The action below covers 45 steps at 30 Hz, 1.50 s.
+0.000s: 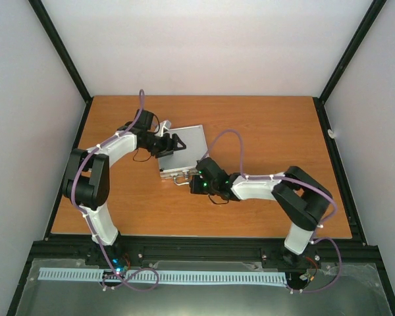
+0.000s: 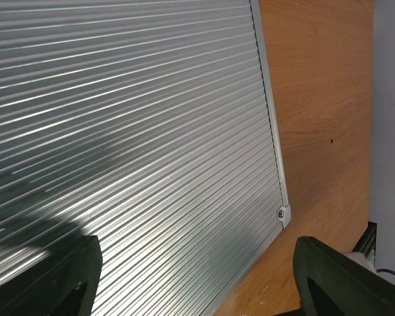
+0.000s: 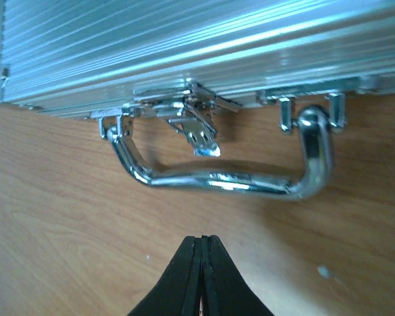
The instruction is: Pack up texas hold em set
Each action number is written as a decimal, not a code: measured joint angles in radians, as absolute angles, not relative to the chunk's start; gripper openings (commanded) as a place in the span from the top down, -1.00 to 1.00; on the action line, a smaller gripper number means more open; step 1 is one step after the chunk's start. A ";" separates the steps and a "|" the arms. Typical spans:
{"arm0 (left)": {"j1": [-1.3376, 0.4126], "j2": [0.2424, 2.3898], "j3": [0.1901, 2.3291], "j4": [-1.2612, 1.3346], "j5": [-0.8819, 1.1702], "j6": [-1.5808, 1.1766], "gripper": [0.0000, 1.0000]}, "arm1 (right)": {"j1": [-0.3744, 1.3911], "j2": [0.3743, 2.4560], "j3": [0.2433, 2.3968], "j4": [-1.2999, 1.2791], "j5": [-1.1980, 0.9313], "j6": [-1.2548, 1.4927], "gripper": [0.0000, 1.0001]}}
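Observation:
The texas hold em set's silver ribbed aluminium case (image 1: 189, 146) lies closed on the wooden table, so its contents are hidden. My left gripper (image 1: 174, 143) hovers over the left part of the lid. In the left wrist view its fingers (image 2: 332, 280) stand wide apart, and the left gripper (image 2: 194, 263) is open over the ribbed lid (image 2: 131, 131) with nothing held. My right gripper (image 3: 201, 241) is shut on nothing, just in front of the case's chrome handle (image 3: 230, 179). A latch (image 3: 199, 131) sticks out from the front edge above the handle. From above, the right gripper (image 1: 196, 180) sits at the case's near edge.
The case lies left of the middle of the wooden table (image 1: 270, 131). Black frame rails (image 1: 342, 164) run along the table's sides, and white walls stand beyond them. A bare strip of table (image 2: 316, 99) shows past the lid's corner.

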<state>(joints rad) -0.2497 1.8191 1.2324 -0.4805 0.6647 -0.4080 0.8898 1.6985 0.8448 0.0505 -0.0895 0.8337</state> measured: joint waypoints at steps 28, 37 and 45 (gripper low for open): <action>-0.250 1.819 1.227 -0.470 0.673 -0.408 -0.66 | 0.874 1.885 0.983 0.147 -0.064 0.854 0.94; -0.250 1.819 1.225 -0.467 0.675 -0.408 -0.66 | 0.875 1.896 1.030 0.063 -0.041 0.858 0.94; -0.250 1.821 1.224 -0.451 0.675 -0.407 -0.66 | 0.878 1.928 1.062 0.038 -0.020 0.874 0.94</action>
<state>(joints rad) -0.2497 1.8214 1.2236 -0.4511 0.6750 -0.4072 0.8783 1.9278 1.0622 0.0376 -0.0200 0.8738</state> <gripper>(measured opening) 0.829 0.028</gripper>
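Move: The case's open front latch lies about 5 cm ahead of my shut right fingertips, 3 cm to their left and a little below. The handle hangs closer, some 2 cm ahead, 3 cm left and 3 cm down; the closed lid's middle is roughly 11 cm ahead and 4 cm left, near fingertip height. From my left hand the latch is about 10 cm back, 3 cm right and 6 cm lower. With its fingers kept shut, my right hand goes forward and left past the handle to the latch between the handle's mounts: quickly at first, then easing on forward under the lid's rim and sinking about 2 cm, some 6 cm in all. The tips seem to press the latch against the case front. My left hand stays put over the lid, fingers open. ##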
